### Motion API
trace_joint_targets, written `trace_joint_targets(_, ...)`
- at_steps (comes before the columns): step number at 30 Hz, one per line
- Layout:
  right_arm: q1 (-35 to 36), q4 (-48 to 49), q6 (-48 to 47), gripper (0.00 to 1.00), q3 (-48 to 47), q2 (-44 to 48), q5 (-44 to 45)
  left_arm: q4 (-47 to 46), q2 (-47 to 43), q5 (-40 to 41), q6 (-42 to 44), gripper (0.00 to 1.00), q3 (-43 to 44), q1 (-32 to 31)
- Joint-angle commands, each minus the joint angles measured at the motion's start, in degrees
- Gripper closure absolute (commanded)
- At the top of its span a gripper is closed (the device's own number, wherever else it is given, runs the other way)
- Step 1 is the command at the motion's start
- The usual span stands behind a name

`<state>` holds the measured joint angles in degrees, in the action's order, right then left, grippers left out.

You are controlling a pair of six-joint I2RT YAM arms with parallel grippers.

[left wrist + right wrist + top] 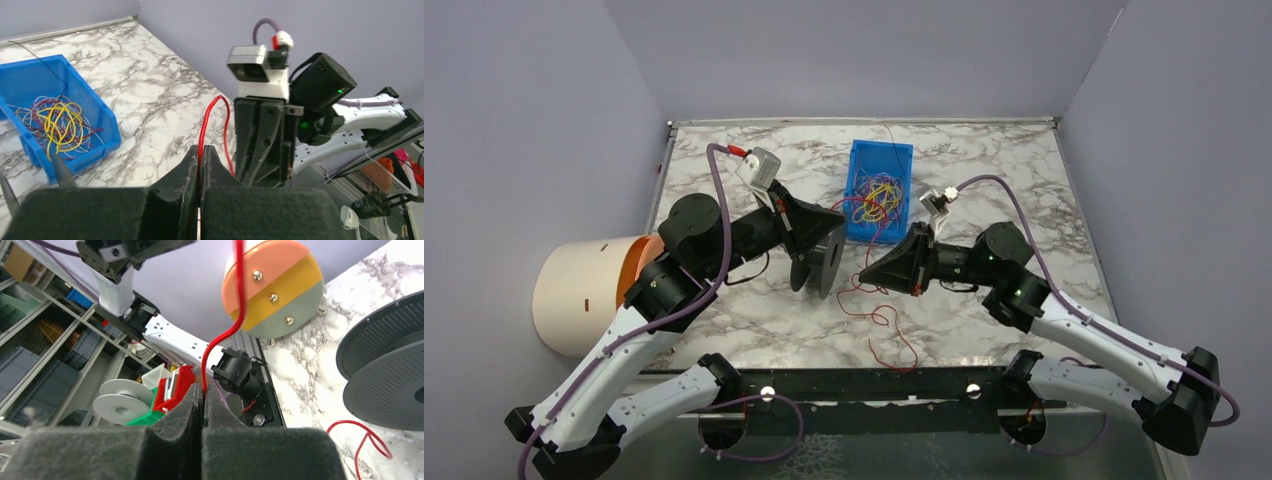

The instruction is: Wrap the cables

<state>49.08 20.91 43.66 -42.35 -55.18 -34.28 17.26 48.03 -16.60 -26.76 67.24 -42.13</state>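
The cables (879, 193) lie as a yellow, red and purple tangle in a blue bin (857, 165), also seen as the cables (57, 120) in the left wrist view. One red cable (886, 322) trails out of it in loops over the marble. My left gripper (840, 213) is shut on this red cable (216, 100), which arcs up from the left gripper (202, 150). My right gripper (865, 278) is shut on the same red cable (240, 295) lower down, the strand rising from the right gripper (203, 390). The two grippers are close together.
A black spool (820, 262) stands on edge between the arms, the same spool (385, 375) at the right in the right wrist view. A cream and orange cylinder (584, 292) lies at the table's left edge. Grey walls enclose the table on three sides.
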Motion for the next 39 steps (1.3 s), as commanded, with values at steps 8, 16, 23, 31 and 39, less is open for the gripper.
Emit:
trace_joint_targets(8, 0.3, -17.9, -10.5, 0.99, -6.4, 11.3, 16.3, 6.0, -4.6, 2.6, 1.7, 1.00, -5.1, -0.2)
trace_joint_targets(16, 0.3, -26.7, -16.3, 0.99, -13.7, 11.5, 23.3, 10.6, -6.1, -2.6, 3.8, 1.00, -8.9, -0.1)
trace_joint_targets(23, 0.3, -28.9, -19.8, 0.99, -20.0, 8.4, 23.8, 11.7, -7.0, -4.6, 4.5, 1.00, -13.9, -0.2)
trace_joint_targets(31, 0.3, -30.7, -24.3, 0.99, -27.0, 5.0, 25.0, 12.3, -8.6, -6.4, 4.9, 1.00, -18.3, -0.2)
trace_joint_targets(39, 0.3, -28.8, -24.3, 0.99, -29.5, 1.2, 20.4, 11.9, -7.7, -4.7, 5.2, 1.00, -16.9, -0.1)
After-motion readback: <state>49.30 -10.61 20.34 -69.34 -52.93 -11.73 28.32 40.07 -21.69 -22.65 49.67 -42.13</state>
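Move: Both hands already pinch the red cable, slack between them. From the left hand the black spool stands about 15 cm ahead, 6 cm to its left and some 32 cm below; the blue box lies roughly 37 cm ahead, 10 cm right and 39 cm below. From the right hand the spool is about 20 cm ahead, 9 cm left and 23 cm below, and the cable's loose loops on the table are some 8 cm ahead, 6 cm right and 33 cm down. Down about 15 cm and slightly back, the left hand sinks towards the near side of the spool, fingers dipping some 20 degrees, while the right hand climbs about 10 cm, first to the right, then forward towards the blue box, turning clockwise about 25 degrees. Both keep the red cable pinched as they draw apart. ##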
